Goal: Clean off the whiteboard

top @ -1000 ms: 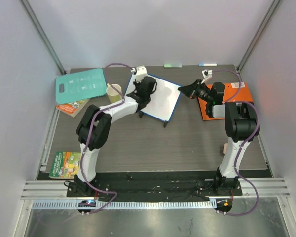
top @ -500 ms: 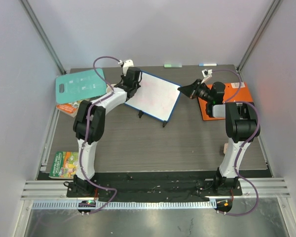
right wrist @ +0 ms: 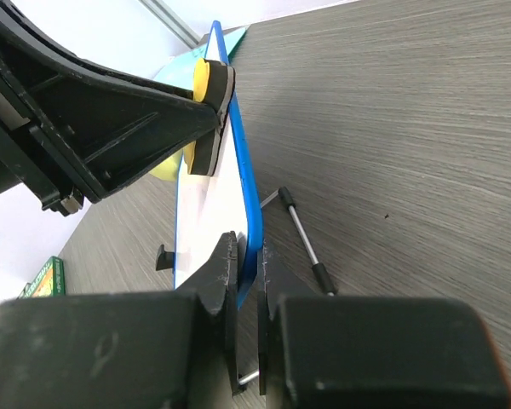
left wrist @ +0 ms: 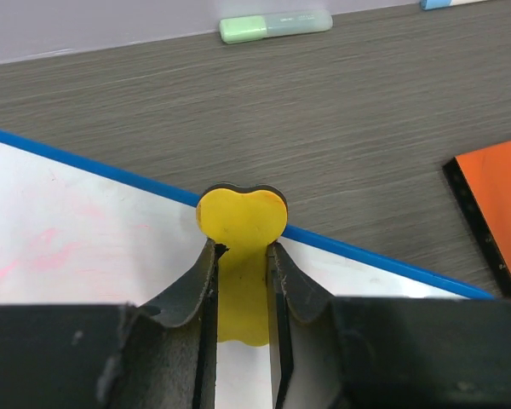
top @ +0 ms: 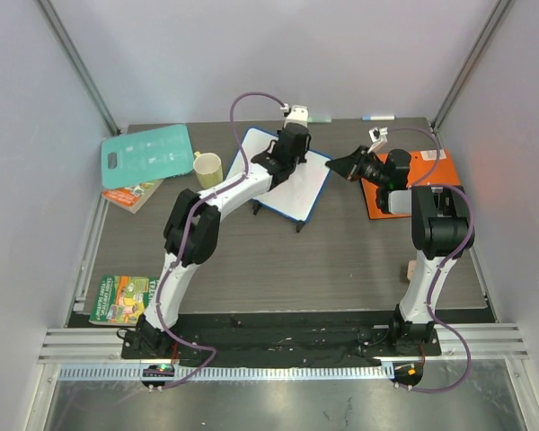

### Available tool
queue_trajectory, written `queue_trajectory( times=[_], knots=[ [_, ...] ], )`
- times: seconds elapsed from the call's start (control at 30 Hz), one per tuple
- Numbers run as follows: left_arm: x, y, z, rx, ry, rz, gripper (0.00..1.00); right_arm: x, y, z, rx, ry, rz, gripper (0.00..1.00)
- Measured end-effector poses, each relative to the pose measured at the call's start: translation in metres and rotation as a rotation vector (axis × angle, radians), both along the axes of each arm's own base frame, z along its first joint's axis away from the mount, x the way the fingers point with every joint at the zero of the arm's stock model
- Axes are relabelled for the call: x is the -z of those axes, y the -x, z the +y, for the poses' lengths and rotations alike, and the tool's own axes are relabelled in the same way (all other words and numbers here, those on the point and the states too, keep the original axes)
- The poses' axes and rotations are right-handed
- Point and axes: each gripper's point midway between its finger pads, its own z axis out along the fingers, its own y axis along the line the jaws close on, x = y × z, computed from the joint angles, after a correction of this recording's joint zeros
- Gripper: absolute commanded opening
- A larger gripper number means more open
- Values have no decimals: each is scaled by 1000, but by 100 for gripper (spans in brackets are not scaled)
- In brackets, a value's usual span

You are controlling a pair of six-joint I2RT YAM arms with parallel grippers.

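Observation:
The whiteboard (top: 292, 184), white with a thin blue frame and faint red marks (left wrist: 34, 256), stands tilted on black feet mid-table. My left gripper (top: 296, 144) is shut on a yellow eraser (left wrist: 241, 230) with a dark underside and presses it on the board at its far right edge. The eraser shows in the right wrist view (right wrist: 206, 81) against the board's blue frame (right wrist: 247, 204). My right gripper (top: 334, 164) is shut on the board's right corner; its fingers (right wrist: 226, 264) clamp the frame.
An orange folder (top: 431, 175) lies under the right arm. A teal cutting board (top: 146, 155), a yellow-green cup (top: 207, 167) and a booklet (top: 133, 193) sit at the left. Two markers (top: 316, 118) lie at the far edge. Another booklet (top: 121, 298) lies near left.
My left gripper has swept with the eraser from the board's upper left corner across to its upper right edge. The right gripper has stayed on the board's corner.

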Motion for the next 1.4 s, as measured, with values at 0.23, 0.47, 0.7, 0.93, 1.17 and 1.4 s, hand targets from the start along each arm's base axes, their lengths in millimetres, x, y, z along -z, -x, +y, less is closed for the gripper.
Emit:
queue_trajectory(
  times=[0.23,0.47,0.7,0.93,1.17,1.4],
  knots=[
    [2,-15,17,2,61,25,0,1,-2,0,16,2,7,1],
    [13,-53,112,-172,77,49,0,-2,-1,2,7,-2,-6,1],
    [20,-64,151,-235,63,68,0,-6,1,5,-11,-5,-26,2],
    [34,-27,113,-189,24,51,0,-5,1,4,-9,-9,-19,1],
    [41,31,64,-101,48,42,0,-3,0,2,-5,-7,-6,1],
    [41,33,74,-133,112,47,0,-3,0,2,-6,-4,-10,1]
  ],
)
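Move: The left hand already has the yellow eraser against the whiteboard's upper edge; the board's middle is about 5 cm back, 4 cm left and 5 cm below that hand. Pink marks show on the board roughly 9 cm left and 2 cm ahead, slightly lower. The mug stands some 24 cm left and 3 cm back, the green marker 10 cm ahead and 5 cm right, both lower. From the right hand, pinching the right edge, the board's middle is 12 cm left and 3 cm back. Keeping the gripped eraser on the whiteboard's face, the left hand sweeps left and forward along its upper part, about 15 cm left, turning slightly counter-clockwise. It then wipes back and right, sinking a little, some 10 cm back towards the lower part, and ends with a small start leftward. The right hand keeps its pinch on the board's right edge, nearly still. ##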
